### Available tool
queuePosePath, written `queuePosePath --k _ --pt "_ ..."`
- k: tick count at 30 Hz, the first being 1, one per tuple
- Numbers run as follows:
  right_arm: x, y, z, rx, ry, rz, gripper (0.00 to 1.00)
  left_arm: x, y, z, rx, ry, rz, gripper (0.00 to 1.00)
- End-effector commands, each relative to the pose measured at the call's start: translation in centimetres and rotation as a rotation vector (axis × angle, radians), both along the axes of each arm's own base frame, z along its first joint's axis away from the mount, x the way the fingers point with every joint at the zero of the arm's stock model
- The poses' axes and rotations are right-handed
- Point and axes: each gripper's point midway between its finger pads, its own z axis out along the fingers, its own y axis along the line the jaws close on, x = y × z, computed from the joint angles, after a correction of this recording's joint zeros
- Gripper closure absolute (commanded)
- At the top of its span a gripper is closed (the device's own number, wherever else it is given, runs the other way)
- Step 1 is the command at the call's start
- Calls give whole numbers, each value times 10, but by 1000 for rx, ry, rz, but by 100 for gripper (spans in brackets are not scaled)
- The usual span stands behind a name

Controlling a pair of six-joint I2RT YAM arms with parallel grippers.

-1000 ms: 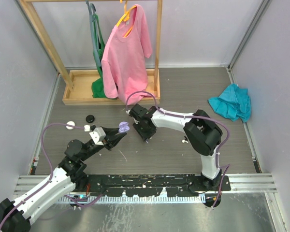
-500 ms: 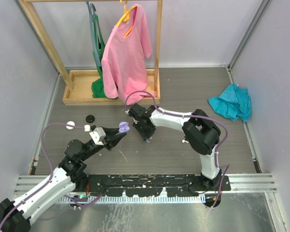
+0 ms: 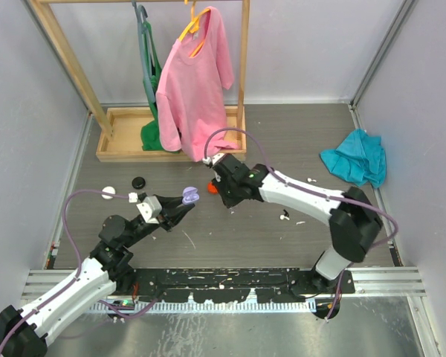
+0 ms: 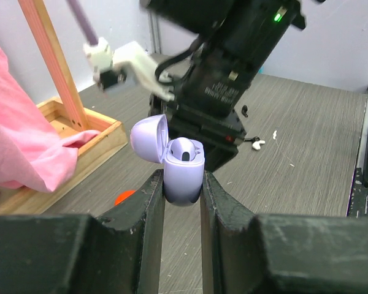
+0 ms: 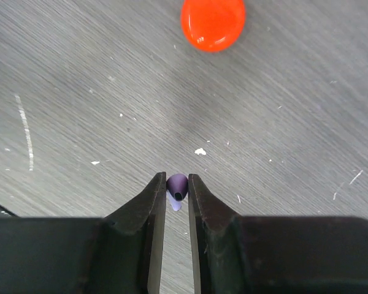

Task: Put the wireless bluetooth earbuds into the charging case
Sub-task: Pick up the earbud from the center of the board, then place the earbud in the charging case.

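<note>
My left gripper is shut on the lilac charging case, which it holds above the table. In the left wrist view the case sits between the fingertips of that gripper with its lid open, and one lilac earbud rests inside. My right gripper hangs just right of the case. The right wrist view shows this gripper shut on a small lilac earbud over the grey table.
A red round piece lies on the table by the right gripper. White earbuds lie further right. Black and white round cases sit at left. A wooden rack with a pink shirt stands behind, and a blue cloth lies at right.
The right gripper has closed on the lilac earbud. Its arm has swung, with the elbow now far to the right and the wrist shifted slightly right. The left arm has not moved.
</note>
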Motion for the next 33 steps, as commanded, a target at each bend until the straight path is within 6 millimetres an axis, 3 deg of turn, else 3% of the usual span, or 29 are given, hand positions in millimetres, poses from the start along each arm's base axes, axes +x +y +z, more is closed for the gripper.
queuePosePath --k 1,10,16,26,33 --pt "16 13 59 184 -180 -14 83 -7 -1 24 -48 -104 -25 100" --pt "4 21 159 588 -425 26 84 -12 -1 25 -46 -161 -47 100" --pt "-26 26 212 881 -538 146 84 -18 0 27 -58 -204 -60 100" --pt "-59 44 233 1116 -562 270 84 -26 0 33 -75 -224 -86 100" --pt "-73 55 234 1201 -580 296 84 -23 2 33 -90 -211 -67 100"
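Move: The purple earbud is already between the right fingertips; the open purple case it is headed for, in the left gripper, is some 8 cm to the left, 5 cm back and 13 cm higher. About 8 cm ahead of the right hand and 4 cm left lies the red case, 8 cm lower. A white earbud lies level with that hand, 18 cm to its right, equally low. From the left hand, the purple earbud is about 6 cm forward, 10 cm right and 13 cm below. The purple earbud, still pinched and already clear of the table, is carried by the right hand about 20 cm up, at first nearly straight, then also some 6 cm back and 5 cm left towards the purple case. On the way the wrist swings from pointing steeply down to roughly level and leftward. The left hand keeps its grip on the case, easing it back about 2 cm, slightly up, with a small tilt. ##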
